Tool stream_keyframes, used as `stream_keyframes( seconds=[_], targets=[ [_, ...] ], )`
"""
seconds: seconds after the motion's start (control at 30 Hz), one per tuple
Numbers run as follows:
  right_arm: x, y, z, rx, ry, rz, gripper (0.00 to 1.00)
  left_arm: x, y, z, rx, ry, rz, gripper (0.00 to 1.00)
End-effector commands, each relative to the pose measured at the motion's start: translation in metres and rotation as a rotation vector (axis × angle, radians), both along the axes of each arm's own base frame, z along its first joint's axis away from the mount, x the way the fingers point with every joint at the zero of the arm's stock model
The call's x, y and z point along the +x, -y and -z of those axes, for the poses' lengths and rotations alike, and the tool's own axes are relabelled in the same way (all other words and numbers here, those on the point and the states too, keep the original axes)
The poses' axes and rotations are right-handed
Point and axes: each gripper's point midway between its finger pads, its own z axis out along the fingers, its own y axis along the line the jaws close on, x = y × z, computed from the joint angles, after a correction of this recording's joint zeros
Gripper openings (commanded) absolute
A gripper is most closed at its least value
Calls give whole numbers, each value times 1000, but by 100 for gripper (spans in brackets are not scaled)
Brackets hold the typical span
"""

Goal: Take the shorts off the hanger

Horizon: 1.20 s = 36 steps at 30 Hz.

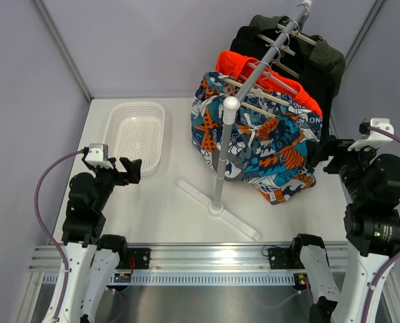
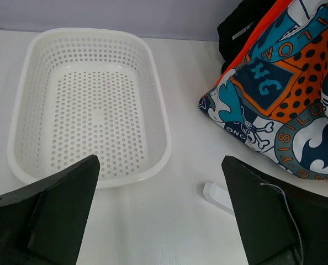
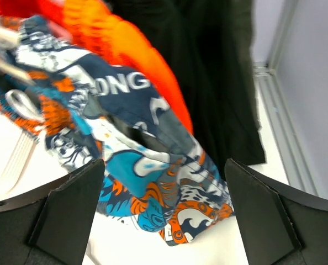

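The patterned blue, orange and white shorts [image 1: 260, 145] hang on a wooden hanger [image 1: 257, 109] at the front of a grey rack rail [image 1: 267, 55], and their hem touches the table. The plain orange shorts [image 1: 271, 82] hang just behind them. My right gripper [image 1: 324, 155] is open, right of the patterned shorts [image 3: 153, 182] and facing their lower corner without touching; the orange shorts [image 3: 131, 49] show above. My left gripper [image 1: 131, 169] is open over bare table, left of the rack. In the left wrist view, the patterned shorts [image 2: 285, 94] are at the far right.
A white perforated basket [image 1: 122, 111] sits at the back left, its rim [image 2: 153, 99] just ahead of my left gripper [image 2: 161, 221]. The rack's pole [image 1: 221, 158] stands on a white cross foot [image 2: 216, 196]. Black and dark olive garments [image 1: 321, 64] hang behind the shorts, near the right wall.
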Motion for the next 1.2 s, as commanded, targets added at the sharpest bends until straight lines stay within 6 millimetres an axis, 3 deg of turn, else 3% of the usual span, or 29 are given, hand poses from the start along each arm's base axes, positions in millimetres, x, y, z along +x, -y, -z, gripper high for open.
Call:
stream_keyframes(
  seconds=[0.0,0.07,0.1,0.13,0.17,0.2,0.23,0.27,0.3,0.37,0.43,0.6,0.67,0.7,0.77,0.8,0.9,1.17],
  targets=[
    [-13,-38,-27,-126,106,-251,99,3,-2,-18,-11,69,-15,99],
    [-24,-56,-33,-232,156,-388,100,4,-2,-17,-11,67,-15,99],
    [-37,-73,-38,-369,219,-530,99,3,-2,-17,-10,66,-12,99],
    [-40,-77,-38,-388,220,-563,100,4,-2,-17,-10,64,-13,99],
    [-46,-79,-51,-398,247,-564,99,4,-2,-17,-10,66,-15,99],
    [-39,-78,-53,-418,235,-578,99,4,-2,-16,-9,60,-15,99],
    [-43,-81,-46,-422,187,-615,99,4,-2,-16,-9,57,-15,99],
    [-51,-83,-60,-458,207,-631,99,5,-2,-16,-9,57,-15,99],
    [-41,-84,-46,-454,128,-685,99,5,-2,-15,-8,54,-15,99],
    [-46,-89,-57,-510,146,-751,99,5,-2,-14,-7,49,-13,99],
    [-29,-91,-61,-489,137,-788,99,6,-1,-12,-6,40,-9,99],
    [13,-97,-97,-450,198,-841,100,8,-1,-10,-3,30,-8,99],
    [24,-98,-113,-478,219,-837,95,8,-1,-8,-1,23,-8,99],
    [41,-105,-100,-461,167,-886,93,8,-1,-8,-1,21,-8,99],
    [55,-106,-100,-526,162,-883,83,9,-1,-7,2,14,-11,99],
    [66,-116,-92,-530,142,-915,81,9,-1,-6,2,9,-11,99],
    [90,-117,-82,-606,141,-896,73,11,-1,-4,5,-4,-9,99],
    [114,-130,-76,-647,188,-914,66,12,0,-1,11,-25,-4,99]
  ],
)
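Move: The right hand, open and to the right of the rack, is going for the right end of the shorts' hanger, about 13 cm ahead, 13 cm to its left and 3 cm above it. The orange garment's hanger end hangs about 7 cm beyond that, and the rack's pole top stands some 27 cm left, 5 cm ahead and 12 cm higher than the hand. For the left hand, the same hanger end lies roughly 48 cm right, 10 cm ahead and 18 cm up. No grip yet, and contact can't be made out: the right hand heads for the shorts' hanger end, swinging left and up while backing about 4 cm, then reaching some 15 cm forward and farther left, dipping about 5 cm late on. Its wrist turns some 55 degrees counter-clockwise, rolling left side down, and its fingers close by a third. The open left hand sinks about 2 cm. ##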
